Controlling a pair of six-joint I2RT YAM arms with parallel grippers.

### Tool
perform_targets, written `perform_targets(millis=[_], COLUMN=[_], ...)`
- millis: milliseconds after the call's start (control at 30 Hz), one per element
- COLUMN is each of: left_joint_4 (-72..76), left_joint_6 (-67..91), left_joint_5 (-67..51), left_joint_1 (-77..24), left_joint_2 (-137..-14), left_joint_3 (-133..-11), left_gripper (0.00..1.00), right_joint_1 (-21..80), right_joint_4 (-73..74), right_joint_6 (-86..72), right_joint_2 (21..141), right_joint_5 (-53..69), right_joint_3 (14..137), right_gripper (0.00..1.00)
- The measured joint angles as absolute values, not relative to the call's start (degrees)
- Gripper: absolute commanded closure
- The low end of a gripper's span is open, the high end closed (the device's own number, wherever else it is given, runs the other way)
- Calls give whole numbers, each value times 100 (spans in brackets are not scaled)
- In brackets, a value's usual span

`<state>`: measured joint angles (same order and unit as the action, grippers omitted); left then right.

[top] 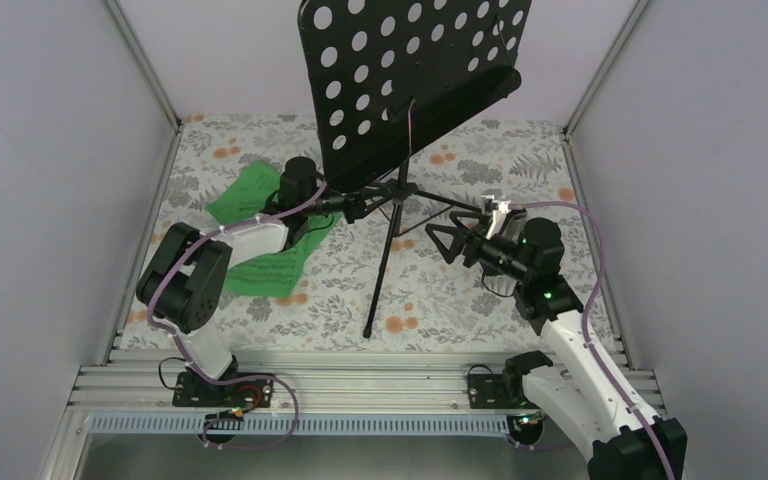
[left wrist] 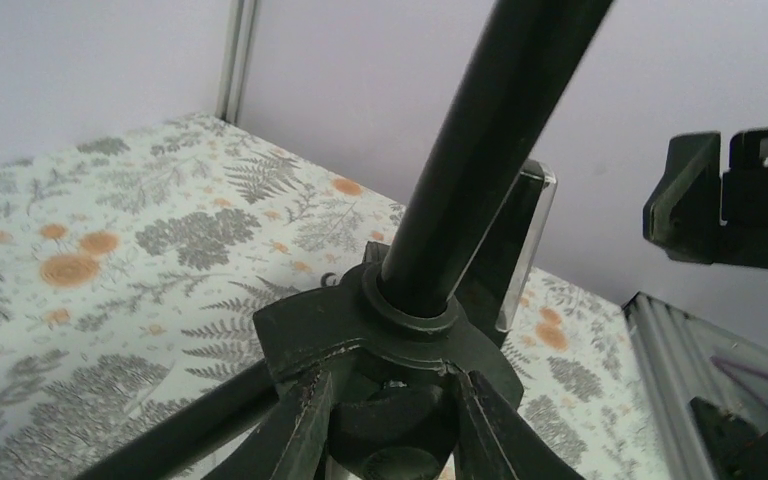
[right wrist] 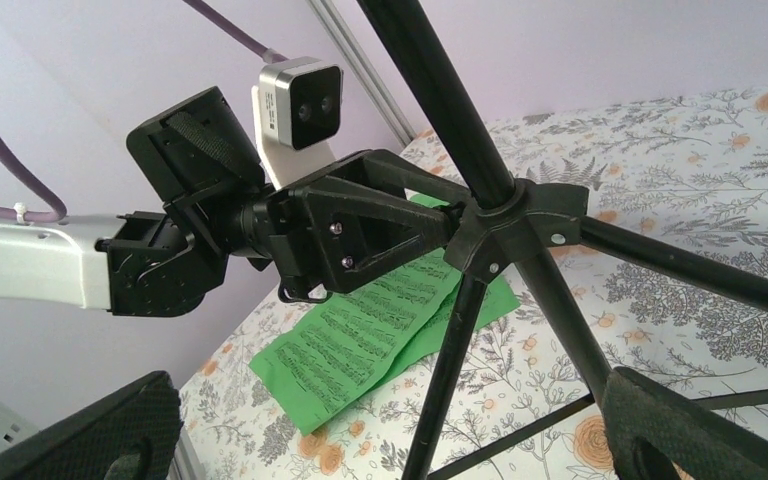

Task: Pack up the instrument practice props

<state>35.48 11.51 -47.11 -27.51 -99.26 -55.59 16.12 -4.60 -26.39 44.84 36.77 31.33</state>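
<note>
The black music stand (top: 415, 75) stands mid-table, its hole-punched desk tilted above the tripod. My left gripper (top: 355, 207) reaches in from the left and is shut on the knob under the tripod hub (left wrist: 360, 330), with a finger pressed on each side (left wrist: 392, 400). Bright green music sheets (top: 265, 270) lie flat on the cloth beneath the left arm, also seen in the right wrist view (right wrist: 370, 340). My right gripper (top: 447, 240) hangs open just right of the hub, nothing between its wide-apart fingers (right wrist: 380, 435). A dark camera (left wrist: 520, 245) with a clear edge shows partly behind the pole.
A floral cloth (top: 430, 300) covers the table. Grey walls with aluminium posts (top: 145, 70) close in the left, right and back. The tripod legs (top: 380, 285) spread across the middle. A slotted rail (top: 360, 385) runs along the near edge by the arm bases.
</note>
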Motion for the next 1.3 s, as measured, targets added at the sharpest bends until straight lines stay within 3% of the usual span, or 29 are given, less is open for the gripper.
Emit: perform_targets(millis=[133,300,667,767,867,933,1100,1300], left_joint_4=[3548,3658,3444,3210,2766,2408,1509,1081], left_joint_6=[2032,3459,5459,5669,5647,5546,4871,3437], left_joint_5=[-4696,-4700,-5170,-5264,-5341,-5319,-5089,-4473], left_joint_1=[-2751,-2746,-2567,-2541,-2521,-2519,-2296,-1737], left_joint_2=[-9926,-9926,-9939,-9942,-9939,-9935,-9688,-8573], left_joint_3=[-5555,-5481,-5546,-5640,-5835,-5964,-6139,-6117], left_gripper=[85,94,93,76,40,28,19,24], right_joint_1=[1612,1612,1612,1612,1612,1612,1612,1612], right_joint_4=[-458,-456,-403,-353,-274,-231,-75,154], right_joint_6=[-2639,-2639,-2593,-2530,-2469,-2443,-2355,-2246], right_joint_2=[4484,4484,4471,4462,4462,4456,4351,4187], right_joint_5=[3677,3677,3632,3594,3559,3544,3531,3533], right_joint_3=[3133,3133,3133,3133,3133,3133,3135,3142], right_gripper=[1,0,0,0,0,0,1,0])
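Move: The knob on the tripod hub is already between the left hand's finger pads, with the hub's middle some 3 cm to its right and 1 cm ahead. On the table roughly 20 cm below, the green music sheets lie about 25 cm to the left hand's left and 7 cm back; the near leg's foot is some 28 cm back and 4 cm left. From the right hand the knob is about 10 cm ahead, 11 cm left and 5 cm lower. The hub's knob, still pinched, is twisted by the left hand, which rolls about 50 degrees counter-clockwise as seen from the hand's side facing the knob, nearly in place. The fingers then open wide and let go, and the hand pulls away from the hub to the left and up, about 10 cm in all, slightly forward, rolling partly back. ##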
